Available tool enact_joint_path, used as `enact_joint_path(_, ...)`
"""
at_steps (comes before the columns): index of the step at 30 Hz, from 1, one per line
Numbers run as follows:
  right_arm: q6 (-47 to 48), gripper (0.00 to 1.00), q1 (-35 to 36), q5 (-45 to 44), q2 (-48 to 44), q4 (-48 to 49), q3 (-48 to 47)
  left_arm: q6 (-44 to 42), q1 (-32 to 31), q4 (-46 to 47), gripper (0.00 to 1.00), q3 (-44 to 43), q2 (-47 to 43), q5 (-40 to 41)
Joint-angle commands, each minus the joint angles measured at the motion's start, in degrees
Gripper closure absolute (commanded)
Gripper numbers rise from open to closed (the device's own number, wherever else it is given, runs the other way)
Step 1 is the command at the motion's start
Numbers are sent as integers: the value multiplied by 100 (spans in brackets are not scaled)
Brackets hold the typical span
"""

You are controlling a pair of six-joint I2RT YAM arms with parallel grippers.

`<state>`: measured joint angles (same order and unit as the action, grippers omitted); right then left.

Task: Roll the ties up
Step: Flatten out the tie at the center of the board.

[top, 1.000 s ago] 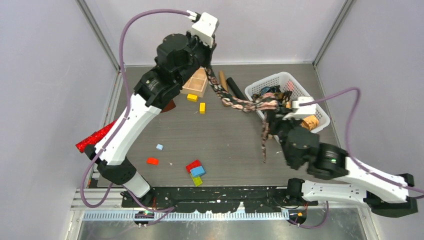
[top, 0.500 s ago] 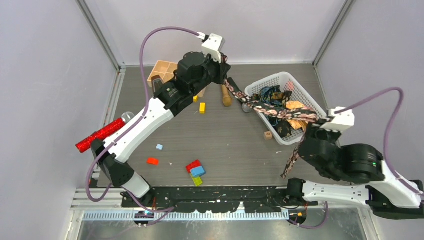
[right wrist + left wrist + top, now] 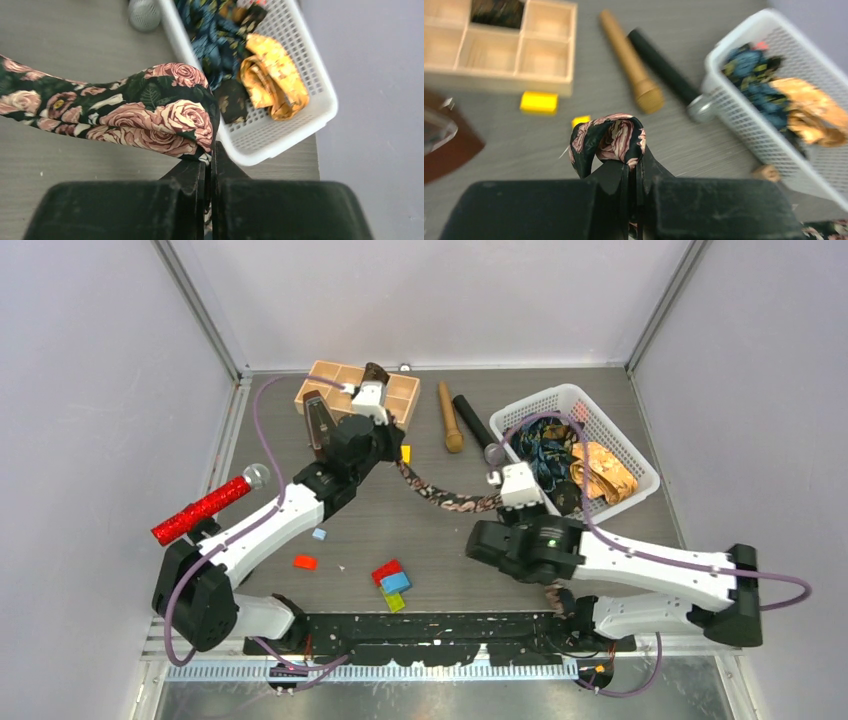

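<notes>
A black tie with pink roses hangs stretched between my two grippers, low over the middle of the table. My left gripper is shut on one folded end, which bunches up above the jaws. My right gripper is shut on the tie farther along, the cloth draped to the left of its fingers. The tie's tail trails under the right arm. A blue-teal tie and a golden-orange tie lie in the white basket.
A wooden compartment box stands at the back, with a tan microphone and a black one beside it. A red glittery microphone lies at the left edge. Small coloured blocks are scattered in front.
Both arms have come down and in toward the table's middle. The tie, earlier stretched high over the basket, now hangs low between them, clear of the basket.
</notes>
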<state>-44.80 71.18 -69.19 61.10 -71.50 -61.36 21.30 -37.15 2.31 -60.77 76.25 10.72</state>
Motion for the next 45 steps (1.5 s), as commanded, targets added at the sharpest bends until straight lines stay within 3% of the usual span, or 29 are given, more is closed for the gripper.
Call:
enact_joint_path(1,59,100,22,472,336,1210,259,627,255,1237,100,1046,-313,398)
enact_joint_path(10,123,100,11,1755,1152,2710,1189,919,534,1800,100,2141,-25,1007)
enact_joint_path(23,546,97,141,2903,2476,5142,1259,866,1171,1548,100,2405,-548,1352)
enact_joint_path(31,227,95,335,2995,3432,5257,360,321,1309,1187,100,2253,-1145,1546)
enact_joint_path(36,-548,92,543,2692,3905,4556,-301,122,1388,1160,100,2180,-1216,1458)
enact_joint_path(38,-784,90,580,2672,4093,4323,-528,74,1425,1167,100,2146,-1195,1399)
enact_joint_path(43,-1051,60,629,2824,4280,4149,-694,50,1497,1240,100,2113,-1120,1231)
enact_joint_path(45,-1147,54,632,2786,4161,4047,-673,58,1515,1254,100,2105,-1093,1170)
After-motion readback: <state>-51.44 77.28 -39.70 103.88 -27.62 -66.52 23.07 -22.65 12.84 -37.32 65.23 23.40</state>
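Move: Over the board, both hands hold the rose-patterned tie. The right hand's goal is bare board about 26 cm to its left, 3 cm back and 22 cm below; the toy bricks lie some 29 cm left and 9 cm back, the basket about 11 cm right and 16 cm ahead. For the left hand, the patch short of the metronome is about 16 cm left and 25 cm below; the metronome stands 19 cm left, 8 cm ahead, and a yellow block 4 cm left, 5 cm ahead. Sweeping about 26 cm left and 19 cm down, the right hand carries its grip on the tie to beside the toy bricks, tipping and rolling, then opens its fingers part way around the cloth as it stops. The left hand keeps its pinch and goes 16 cm left, first sinking 13 cm then rising about 6, turning nearly 30 degrees counter-clockwise towards straight ahead. ##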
